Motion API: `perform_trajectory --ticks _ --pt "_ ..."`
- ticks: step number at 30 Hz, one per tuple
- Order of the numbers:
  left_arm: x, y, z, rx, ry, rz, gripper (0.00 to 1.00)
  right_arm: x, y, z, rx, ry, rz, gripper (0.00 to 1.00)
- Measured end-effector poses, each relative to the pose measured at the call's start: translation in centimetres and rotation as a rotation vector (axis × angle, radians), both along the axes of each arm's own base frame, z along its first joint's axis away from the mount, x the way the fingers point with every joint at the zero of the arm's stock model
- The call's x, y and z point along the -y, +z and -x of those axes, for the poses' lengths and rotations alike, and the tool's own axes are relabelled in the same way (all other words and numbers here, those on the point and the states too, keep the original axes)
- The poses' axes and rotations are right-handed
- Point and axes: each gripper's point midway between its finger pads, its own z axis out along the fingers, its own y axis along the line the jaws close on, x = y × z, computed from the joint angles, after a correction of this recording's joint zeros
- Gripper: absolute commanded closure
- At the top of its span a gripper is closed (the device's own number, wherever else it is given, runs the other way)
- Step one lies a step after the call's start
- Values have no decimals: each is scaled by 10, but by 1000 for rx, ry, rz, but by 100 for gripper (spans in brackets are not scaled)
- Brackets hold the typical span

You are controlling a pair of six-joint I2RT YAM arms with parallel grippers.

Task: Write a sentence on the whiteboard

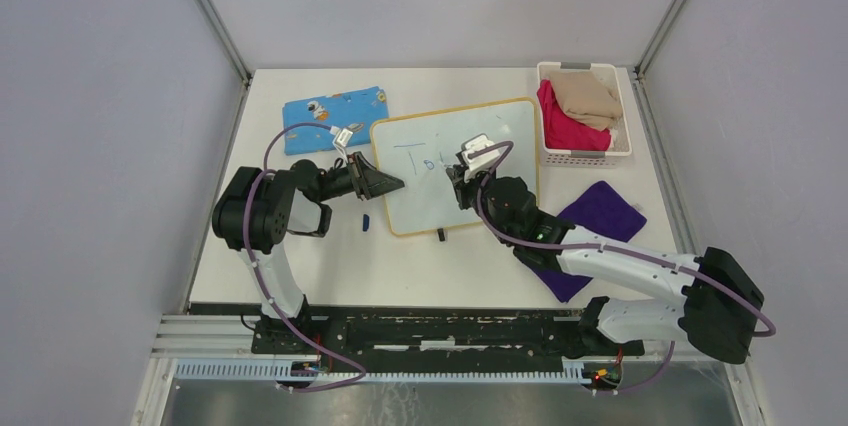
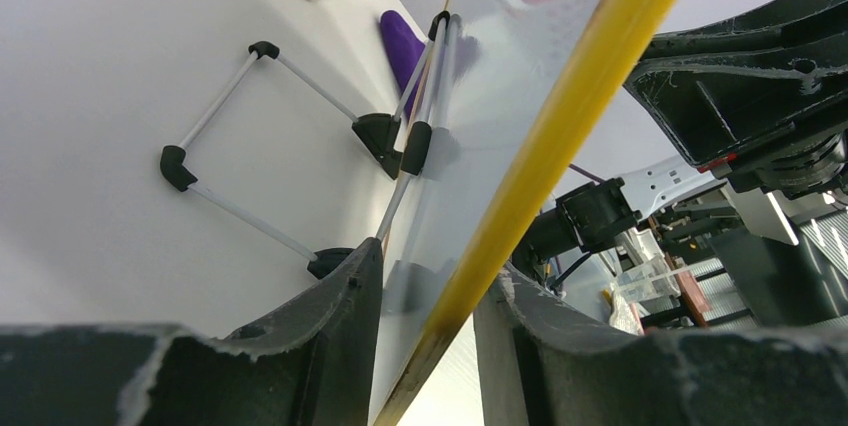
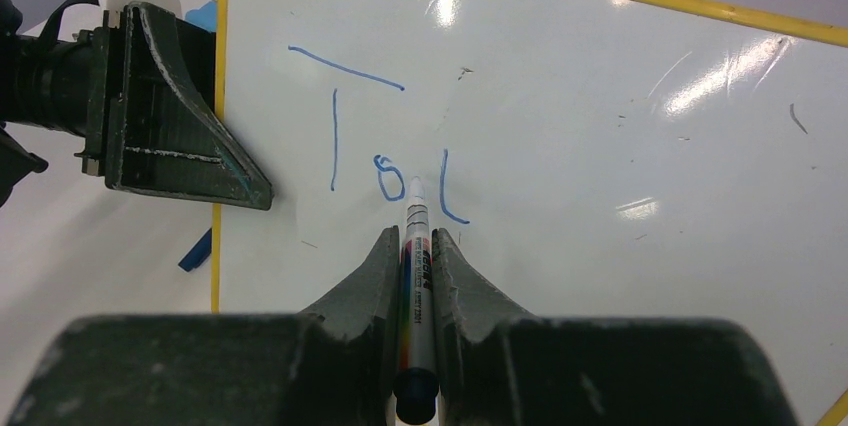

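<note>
The whiteboard lies near the table's middle, its left edge lifted off the table in the left wrist view. Blue marker strokes of the sentence read about "To" plus one more curved stroke. My right gripper is shut on a white marker, whose tip touches the board between the "o" and the last stroke. My left gripper stands open astride the board's yellow rim, with gaps on both sides. From the top view, the left gripper is at the board's left edge.
A blue marker cap lies left of the board. A blue patterned cloth is behind it. A white basket of clothes stands at the back right, and a purple cloth lies under the right arm. The board's wire stand shows underneath.
</note>
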Motion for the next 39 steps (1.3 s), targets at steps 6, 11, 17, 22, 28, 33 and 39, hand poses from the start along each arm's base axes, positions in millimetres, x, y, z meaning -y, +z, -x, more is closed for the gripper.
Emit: perform_trajectory --ticks 6,11,17,22,28,33,39 --pt "2 0 1 0 -5 0 58 -4 -1 -6 -4 -17 -2 100" --pt "2 0 1 0 -5 0 59 -4 0 -10 -1 -40 -2 100" --pt "2 0 1 -1 -5 0 60 -4 -2 -14 -4 -61 3 100" --pt "2 0 1 -1 -6 0 62 -2 -5 -15 -7 -75 10 100" --pt "2 0 1 -2 -5 0 71 0 -4 -16 -5 -88 11 100" --pt "1 0 1 2 -4 0 79 3 -5 -17 -5 -105 15 100" --pt "1 1 -1 6 3 1 83 8 -6 -19 -5 -131 22 100"
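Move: The bare patch of whiteboard where my right hand's marker writes is some 5 cm ahead of that hand, 2 cm left and level. The L-shaped stroke lies about 5 cm ahead and 1 cm left, the small o 4 cm ahead and 4 cm left, the T 5 cm ahead, 6 cm left and 3 cm higher. My left hand has the board's left edge right between its fingers; the patch lies about 8 cm right of it, 2 cm ahead and 2 cm up. With the marker still gripped, I push my right hand about 2 cm forward into the board, edging left at first, then back right by roughly 1 cm while turning some 8 degrees clockwise, so the tip runs from between the o and the L-shaped stroke onto that stroke. My left hand stays put and narrows its fingers around the yellow edge. ##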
